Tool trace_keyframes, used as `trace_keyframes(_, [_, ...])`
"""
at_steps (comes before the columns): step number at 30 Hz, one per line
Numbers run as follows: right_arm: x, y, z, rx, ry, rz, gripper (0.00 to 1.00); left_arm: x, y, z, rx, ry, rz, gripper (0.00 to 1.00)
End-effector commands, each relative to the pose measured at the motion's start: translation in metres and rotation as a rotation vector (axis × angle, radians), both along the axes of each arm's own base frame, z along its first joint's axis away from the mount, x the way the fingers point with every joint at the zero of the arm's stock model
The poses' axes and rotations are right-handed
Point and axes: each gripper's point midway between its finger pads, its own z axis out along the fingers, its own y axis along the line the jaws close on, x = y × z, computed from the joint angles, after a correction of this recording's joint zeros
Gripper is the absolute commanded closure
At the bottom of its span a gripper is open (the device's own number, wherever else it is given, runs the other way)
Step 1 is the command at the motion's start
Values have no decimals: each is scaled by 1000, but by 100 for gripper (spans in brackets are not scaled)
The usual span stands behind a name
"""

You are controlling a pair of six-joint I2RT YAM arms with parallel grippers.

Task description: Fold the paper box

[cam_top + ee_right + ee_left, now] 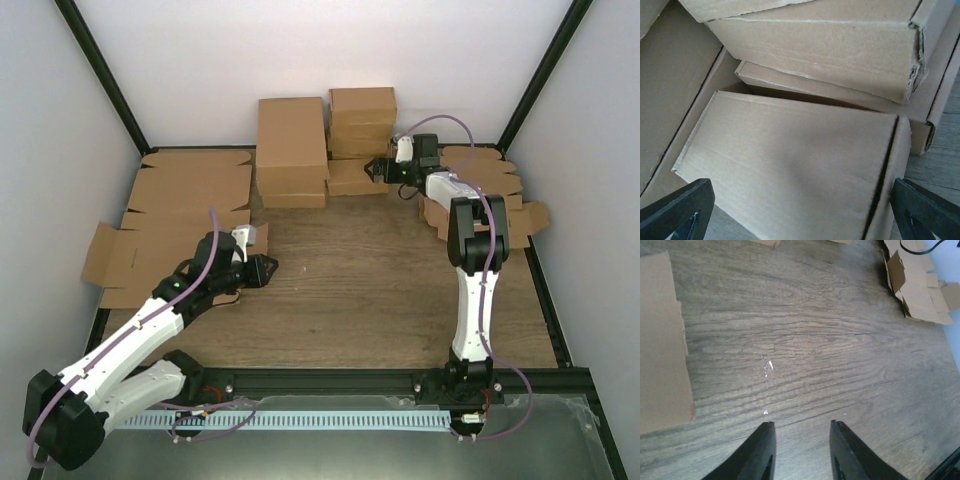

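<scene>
The paper box is a small folded brown carton lying on the table at the back, against the foot of the box stacks. My right gripper reaches over its right end and stands wide open. In the right wrist view its two fingers flank the box's near end without visibly pressing on it. My left gripper hovers well above bare wood at the left. Its jaws are a little apart with nothing between them.
A stack of long boxes and a stack of small boxes stand at the back centre. Flat unfolded cardboard covers the left side. More flat pieces lie at the right, under the right arm.
</scene>
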Motion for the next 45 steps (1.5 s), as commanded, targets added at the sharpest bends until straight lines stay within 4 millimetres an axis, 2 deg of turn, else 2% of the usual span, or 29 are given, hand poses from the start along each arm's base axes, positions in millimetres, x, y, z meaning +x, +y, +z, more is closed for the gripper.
trace_keyframes(1, [-1,-2,70,-18,-141,-40,0,7,-3,25,-16,-97,-20,64])
trace_keyframes(4, [-20,-7,109,-26,-217,-52,0,6,0,35,-21,-143,-18,56])
trace_keyframes(5, [-30,-9,129,-24,-254,-54,0,6,1,39,-24,-159,-16,53])
trace_keyframes(8, [-56,-9,148,-6,-288,-45,0,6,2,49,-39,-208,-16,44])
trace_keyframes(9, [-70,-8,164,8,-320,-39,0,6,2,53,-44,-222,-17,42])
trace_keyframes(11, [-96,-6,165,30,-333,-25,0,6,2,61,-54,-256,-21,35])
trace_keyframes(14, [-133,-6,168,58,-357,-19,0,7,1,71,-61,-305,-36,6])
trace_keyframes(15, [-146,-7,167,68,-362,-22,0,7,1,73,-60,-319,-39,1])
trace_keyframes(18, [-182,-11,155,120,-347,-59,0,10,4,73,-47,-359,-29,0])
trace_keyframes(21, [-217,-14,130,153,-313,-83,0,8,12,76,-39,-437,-6,0])
trace_keyframes(23, [-236,-19,118,166,-295,-107,0,11,21,79,-19,-490,36,0])
trace_keyframes(27, [-264,-26,91,174,-253,-133,0,20,53,64,68,-547,195,0])
trace_keyframes(29, [-270,-38,77,150,-239,-206,0,25,71,53,121,-561,284,0])
trace_keyframes(31, [-270,-56,72,112,-255,-305,0,30,91,45,173,-571,391,0])
trace_keyframes(36, [-265,-83,70,59,-259,-457,0,38,109,47,251,-639,489,0])
trace_keyframes(38, [-266,-86,65,2,-239,-453,0,40,118,45,315,-650,518,0])
trace_keyframes(40, [-269,-81,61,7,-239,-423,0,41,119,38,339,-650,516,0])
trace_keyframes(43, [-278,-75,55,40,-279,-377,0,40,110,17,336,-629,455,0])
trace_keyframes(45, [-280,-77,52,31,-269,-387,0,39,103,18,327,-636,415,0])
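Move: The just-folded paper box lies about 6 cm left of the right gripper, level with it in reach, its middle some 7 cm lower. The small box stack stands 10 cm beyond that box; the large box stack is about 26 cm left of the gripper, the flat blanks some 27 cm right and 6 cm back. From the left gripper the folded box is roughly 32 cm ahead, 24 cm right and 13 cm lower; the flat sheets lie 22 cm left and 6 cm farther out. Lift the wide-open right gripper up off the folded box and sweep it back about 28 cm, arcs over bare table, sinking again past mid-way to settle a little higher than it began, then ease right and turn clockwise some 20 degrees. Meanwhile open the left gripper fully as it rises, then swing it left about 10 cm and slightly forward, dipping towards the flat sheets, fingers tipping up and turning counter-clockwise. ##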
